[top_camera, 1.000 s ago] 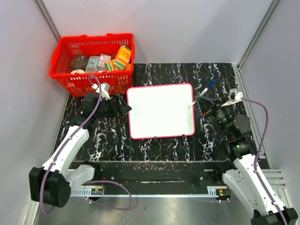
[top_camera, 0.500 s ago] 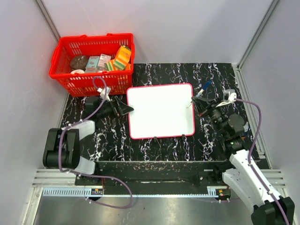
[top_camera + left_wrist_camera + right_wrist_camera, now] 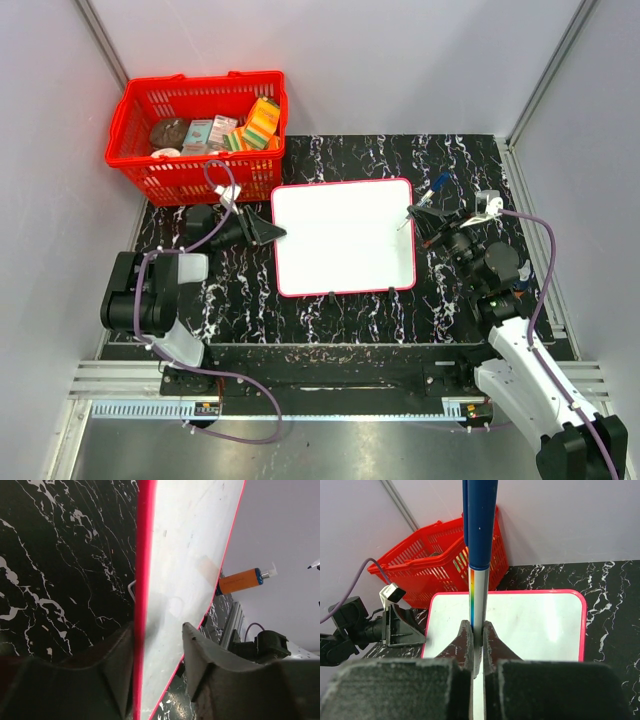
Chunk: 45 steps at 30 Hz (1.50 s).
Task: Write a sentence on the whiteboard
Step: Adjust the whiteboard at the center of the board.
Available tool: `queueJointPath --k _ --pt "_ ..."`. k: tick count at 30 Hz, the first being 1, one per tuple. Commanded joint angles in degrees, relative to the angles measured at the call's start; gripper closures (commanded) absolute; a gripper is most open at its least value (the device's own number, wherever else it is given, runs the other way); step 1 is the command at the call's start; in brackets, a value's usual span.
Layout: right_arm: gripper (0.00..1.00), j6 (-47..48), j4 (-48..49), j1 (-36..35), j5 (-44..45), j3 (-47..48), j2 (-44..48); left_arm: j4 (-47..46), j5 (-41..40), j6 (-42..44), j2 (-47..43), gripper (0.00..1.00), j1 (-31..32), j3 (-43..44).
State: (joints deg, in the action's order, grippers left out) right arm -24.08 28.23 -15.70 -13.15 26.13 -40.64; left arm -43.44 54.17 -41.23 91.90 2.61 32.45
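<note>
The whiteboard (image 3: 345, 240) is propped at a tilt over the black marbled table, white with a thin red frame, and no sentence shows on its face. My left gripper (image 3: 272, 232) is at the board's left edge. In the left wrist view its jaws (image 3: 158, 626) stand apart, one finger on each side of the red frame of the whiteboard (image 3: 190, 555). My right gripper (image 3: 435, 225) hovers at the board's right edge, shut on a blue marker (image 3: 428, 198). In the right wrist view the marker (image 3: 481, 530) stands upright between the closed fingers (image 3: 476, 625), over the whiteboard (image 3: 535, 625).
A red basket (image 3: 135, 120) with boxes and packets stands at the back left, also in the right wrist view as the basket (image 3: 445, 555). Grey walls close in both sides and the back. An orange pump bottle (image 3: 240, 581) shows beyond the board in the left wrist view.
My left gripper slid right onto the board's left edge and its jaws narrowed, while the left arm folded back. The right gripper with the marker shifted slightly down and left.
</note>
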Motion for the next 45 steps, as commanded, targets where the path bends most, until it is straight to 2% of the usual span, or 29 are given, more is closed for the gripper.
queueJointPath --k 1,4,5,6,7,12,14,18,29,34,38,42,45 --pt "1.0 -0.01 2.62 -0.12 -0.65 -0.11 0.83 -6.13 2.69 -0.51 1.09 0.65 2.04 0.6" --pt "1.0 -0.09 2.53 -0.12 -0.83 -0.2 0.83 -6.91 2.69 -0.6 1.09 0.8 4.15 0.86" --pt "1.0 -0.09 2.53 -0.03 -0.83 -0.2 0.83 -6.57 2.69 -0.6 1.26 0.94 4.59 1.12" --pt "1.0 -0.18 2.45 -0.12 -0.91 -0.2 0.92 -6.74 2.61 -1.12 1.27 0.99 4.94 1.21" --pt "1.0 -0.27 2.36 -0.12 -1.0 -0.29 1.0 -8.83 2.6 -2.09 1.35 1.0 4.95 1.3" --pt "1.0 -0.18 1.83 -0.2 -0.92 -0.38 1.97 -22.54 3.04 -12.87 2.14 1.0 4.95 0.77" --pt "1.0 0.08 1.48 -0.12 -1.0 -0.47 2.23 -30.8 3.83 -16.23 2.76 1.0 4.95 1.12" --pt "1.0 0.17 1.39 -0.12 -1.26 -0.55 2.5 -36.45 4.54 -20.29 4.78 1.0 4.95 3.58" --pt "1.0 -0.09 1.3 -0.12 -1.97 -0.73 2.5 -35.14 3.93 -13.79 6.89 1.0 5.56 5.52" --pt "1.0 -0.09 1.22 -0.12 -2.67 -0.29 1.88 -29.96 2.96 -9.05 7.77 1.0 9.16 7.19" --pt "1.0 -0.1 0.78 -0.03 -3.02 -0.03 2.06 -26.61 0.24 -5.18 7.16 1.0 11.62 5.44" --pt "1.0 0.26 0.08 -0.12 -2.85 -0.11 2.76 -26.35 -2.92 -1.76 5.31 1.0 11.28 0.44" --pt "1.0 0.17 -0.8 -0.12 -3.29 -0.03 3.29 -21.44 -4.07 2.19 4.35 1.0 11.1 -0.28"
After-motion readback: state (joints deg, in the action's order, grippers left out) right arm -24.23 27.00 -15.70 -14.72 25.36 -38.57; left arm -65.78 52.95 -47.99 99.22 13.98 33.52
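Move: The whiteboard's left edge already stands between the left gripper's half-open fingers, about 1 cm to their right and level with them. From this hand, the board's middle is some 16 cm right and 1 cm back. The stand's nearer black foot is about 12 cm right, 16 cm back and 6 cm lower. The red basket is roughly 26 cm ahead and 21 cm left. From the marker-holding right gripper, the board's left edge lies about 30 cm left, 3 cm farther out and 17 cm lower. Bring the left gripper right about 3 cm while closing its fingers, so that they pinch the whiteboard's left edge. Keeping hold, raise the hand to some 5 cm above its start, carry the edge on to the right to about 7 cm in all, then lower by half of that rise, the wrist turning about 15 degrees, partly clockwise. ##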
